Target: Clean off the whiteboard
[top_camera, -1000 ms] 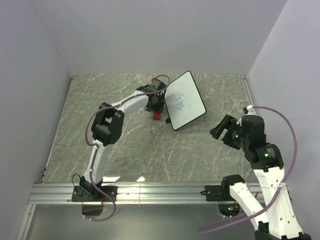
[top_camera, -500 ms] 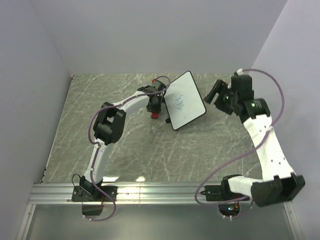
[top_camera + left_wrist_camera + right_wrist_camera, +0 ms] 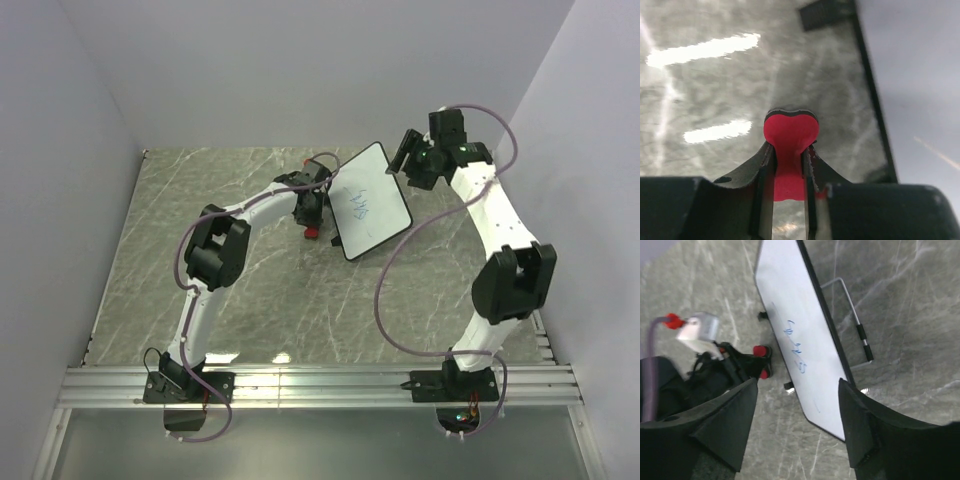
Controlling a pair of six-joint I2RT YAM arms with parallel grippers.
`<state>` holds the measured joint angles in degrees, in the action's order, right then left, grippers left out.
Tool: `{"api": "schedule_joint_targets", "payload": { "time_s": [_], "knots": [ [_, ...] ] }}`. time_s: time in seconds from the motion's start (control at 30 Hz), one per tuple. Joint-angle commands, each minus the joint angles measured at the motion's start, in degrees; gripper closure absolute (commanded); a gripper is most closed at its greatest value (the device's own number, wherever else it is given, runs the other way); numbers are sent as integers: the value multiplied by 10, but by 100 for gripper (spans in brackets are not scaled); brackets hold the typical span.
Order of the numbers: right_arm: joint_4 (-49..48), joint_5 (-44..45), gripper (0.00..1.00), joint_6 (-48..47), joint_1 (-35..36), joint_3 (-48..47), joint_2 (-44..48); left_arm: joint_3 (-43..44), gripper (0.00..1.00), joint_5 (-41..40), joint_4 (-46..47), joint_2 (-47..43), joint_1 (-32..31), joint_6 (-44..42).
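Note:
The whiteboard (image 3: 370, 200) stands tilted on its wire stand (image 3: 856, 322) at the table's far middle, with blue scribbles (image 3: 358, 203) on its white face. My left gripper (image 3: 313, 222) is just left of the board's lower edge, shut on a small red block (image 3: 790, 131) that sticks out past the fingertips (image 3: 766, 155). In the left wrist view the board's black rim (image 3: 874, 105) runs close on the right. My right gripper (image 3: 407, 158) hovers open over the board's far right corner, and in its wrist view the whiteboard (image 3: 800, 335) lies below the wide jaws (image 3: 797, 425).
Grey marble table top (image 3: 260, 290) with white walls on three sides. An aluminium rail (image 3: 320, 385) runs along the near edge, where both arm bases are bolted. The right arm's purple cable (image 3: 395, 270) loops over the table's right half.
My right arm has swung from the near right side up to the board's far right corner. My left gripper has closed on the red block without shifting place.

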<state>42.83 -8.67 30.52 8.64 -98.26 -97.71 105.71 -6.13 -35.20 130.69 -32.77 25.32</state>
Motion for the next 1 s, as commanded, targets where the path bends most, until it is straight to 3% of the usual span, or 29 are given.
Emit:
{"api": "schedule_joint_targets", "payload": {
  "time_s": [0.0, 0.3, 0.63, 0.8, 0.93, 0.97],
  "knots": [
    [-6, -34, 29, -13, -10, -29, -32, 32, 100, 66, 0, -50, -2, -4],
    [-16, -29, 30, -23, -19, 30, -39, 142, 100, 150, 11, -82, -2, 10],
    [-23, -24, 30, -31, -30, 30, -80, 124, 100, 220, 58, -76, -4, 48],
    [-37, -65, 47, -37, -30, 49, -102, 134, 100, 262, 83, -54, -8, 61],
    [-38, -66, 74, -41, -30, 67, -100, 155, 100, 261, 85, -33, -20, 66],
    [-37, -65, 77, -43, -31, 68, -97, 156, 100, 261, 89, -29, -22, 68]
  ]
}}
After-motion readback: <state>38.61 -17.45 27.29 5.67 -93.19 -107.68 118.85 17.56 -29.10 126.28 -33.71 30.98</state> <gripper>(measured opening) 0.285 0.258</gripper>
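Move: The eraser is already pinched in my left hand, down at the table. From that hand, the blue scribble lies about 10 cm right, 1 cm ahead and 5 cm up; the slanted whiteboard's middle is some 13 cm right, 1 cm ahead, 6 cm up, and its near black foot about 6 cm right and 4 cm back. The board's raised right edge is roughly 11 cm under my open right hand, level fore-and-aft and sideways; the scribble is about 9 cm left of that hand, 19 cm down, no farther out. I lift the eraser off the table with my left hand, about 16 cm up, carrying it right over the sloping board's scribble side and rolling some 30 degrees so the fingers lean rightward to the board, grip kept. My right hand sinks onto the board's raised right edge, pauses, sinks again, tipping slightly down, and closes its fingers around the edge. ##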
